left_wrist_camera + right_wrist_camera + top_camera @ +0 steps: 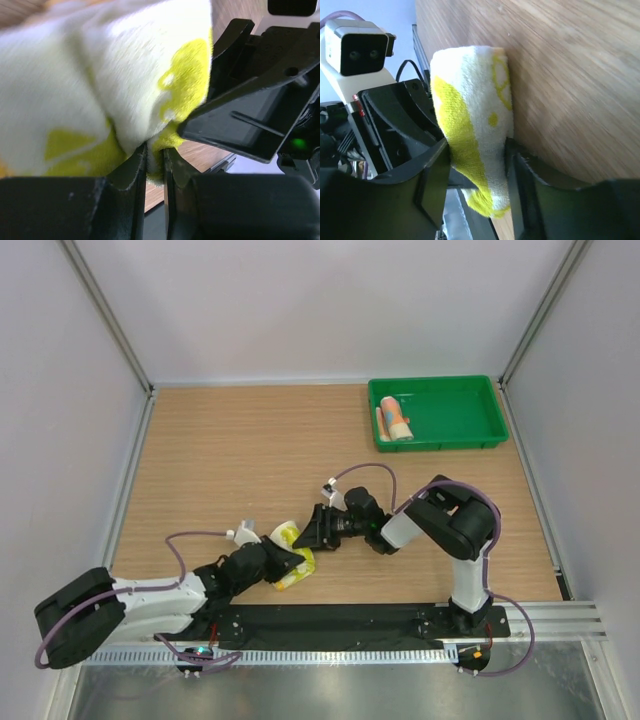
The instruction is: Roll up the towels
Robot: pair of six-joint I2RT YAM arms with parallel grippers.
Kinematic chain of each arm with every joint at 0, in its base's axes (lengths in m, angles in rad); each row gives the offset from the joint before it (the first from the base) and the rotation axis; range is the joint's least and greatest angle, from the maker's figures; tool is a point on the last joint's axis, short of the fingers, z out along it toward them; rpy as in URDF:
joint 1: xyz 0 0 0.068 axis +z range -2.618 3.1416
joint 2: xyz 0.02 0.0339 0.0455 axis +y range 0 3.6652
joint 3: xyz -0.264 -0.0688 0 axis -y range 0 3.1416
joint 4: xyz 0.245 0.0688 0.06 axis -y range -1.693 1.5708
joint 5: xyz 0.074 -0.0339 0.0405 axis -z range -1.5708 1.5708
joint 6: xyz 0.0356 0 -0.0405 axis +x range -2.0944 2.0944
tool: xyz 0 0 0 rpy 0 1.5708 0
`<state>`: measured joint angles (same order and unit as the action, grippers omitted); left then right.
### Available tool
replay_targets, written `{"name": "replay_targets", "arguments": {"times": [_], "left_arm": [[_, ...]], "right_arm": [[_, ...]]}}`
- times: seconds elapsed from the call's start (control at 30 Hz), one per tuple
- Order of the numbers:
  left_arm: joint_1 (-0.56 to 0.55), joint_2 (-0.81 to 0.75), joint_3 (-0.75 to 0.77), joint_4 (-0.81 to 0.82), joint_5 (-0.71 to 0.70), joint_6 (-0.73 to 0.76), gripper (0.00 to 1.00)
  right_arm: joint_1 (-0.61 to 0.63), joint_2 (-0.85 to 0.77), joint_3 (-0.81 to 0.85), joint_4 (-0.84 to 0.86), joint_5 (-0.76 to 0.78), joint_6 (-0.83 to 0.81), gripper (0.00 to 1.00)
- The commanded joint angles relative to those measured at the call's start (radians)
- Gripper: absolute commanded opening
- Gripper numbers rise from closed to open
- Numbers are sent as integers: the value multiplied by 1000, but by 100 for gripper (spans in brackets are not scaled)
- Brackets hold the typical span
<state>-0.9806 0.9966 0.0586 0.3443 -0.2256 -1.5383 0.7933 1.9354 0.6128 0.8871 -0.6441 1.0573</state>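
The yellow towel (299,567) with its white pattern is a short roll near the table's front, left of centre. My left gripper (284,562) is shut on a fold at the roll's lower edge (156,150), pinching it between both fingers. From the right, my right gripper (313,531) straddles the same roll (475,110); its jaws are still closing on it (479,146). The other towel (396,420), rolled with its orange-pink side and some light blue showing, lies in the green tray (440,445).
The green tray sits at the back right of the wooden table (230,460). A black rail (330,618) runs along the near edge under both arm bases. Grey walls enclose the table on three sides.
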Motion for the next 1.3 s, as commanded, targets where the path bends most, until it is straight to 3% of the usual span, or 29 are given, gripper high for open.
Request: {"name": "replay_targets", "arguments": {"times": [0.0, 0.13, 0.23, 0.27, 0.37, 0.57, 0.77, 0.97, 1.27], "left_arm": [[0, 103, -80, -13, 35, 30, 0], [-1, 181, -13, -30, 81, 93, 1], [0, 258, 114, -154, 124, 199, 17], [0, 287, 144, -186, 132, 226, 28], [-1, 312, 233, -266, 158, 297, 42], [-6, 241, 374, -497, 91, 406, 56], [-7, 197, 494, -689, 8, 498, 59], [-24, 157, 491, -728, -64, 501, 57], [-82, 276, 570, -731, -192, 514, 57]], "right_arm": [[47, 2, 62, -80, -8, -94, 50], [55, -15, 88, -198, 27, -157, 31], [57, -45, 122, -368, 93, -210, 20], [57, -73, 146, -428, 118, -267, 16], [55, -139, 180, -633, 225, -360, 11], [53, -265, 194, -956, 510, -459, 7], [55, -371, 203, -1152, 811, -477, 4], [95, -454, 244, -1385, 1074, -399, 1], [294, -241, 442, -1675, 1365, -326, 1]]}}
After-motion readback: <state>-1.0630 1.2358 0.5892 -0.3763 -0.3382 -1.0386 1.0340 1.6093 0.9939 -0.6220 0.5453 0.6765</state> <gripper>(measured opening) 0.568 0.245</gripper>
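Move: The folded yellow-and-white towel is already between the right hand's wide-set fingers. Its middle lies about 3 cm back, 3 cm to the left and 1 cm below that hand. The left hand still pinches the same bundle, whose middle is level with it, about 1 cm to its left and 1 cm below. The table's front edge runs some 11 cm straight back from the left hand, and nothing else stands near. The right fingers shut on the folded towel while sinking a little. Then the left fingers open and let go, swinging about 5 cm right and back as that wrist rolls to point down. Keeping its pinch, the right hand draws the towel some 15 cm to the right and slightly forward, rolling about 70 degrees until its fingers point down. ##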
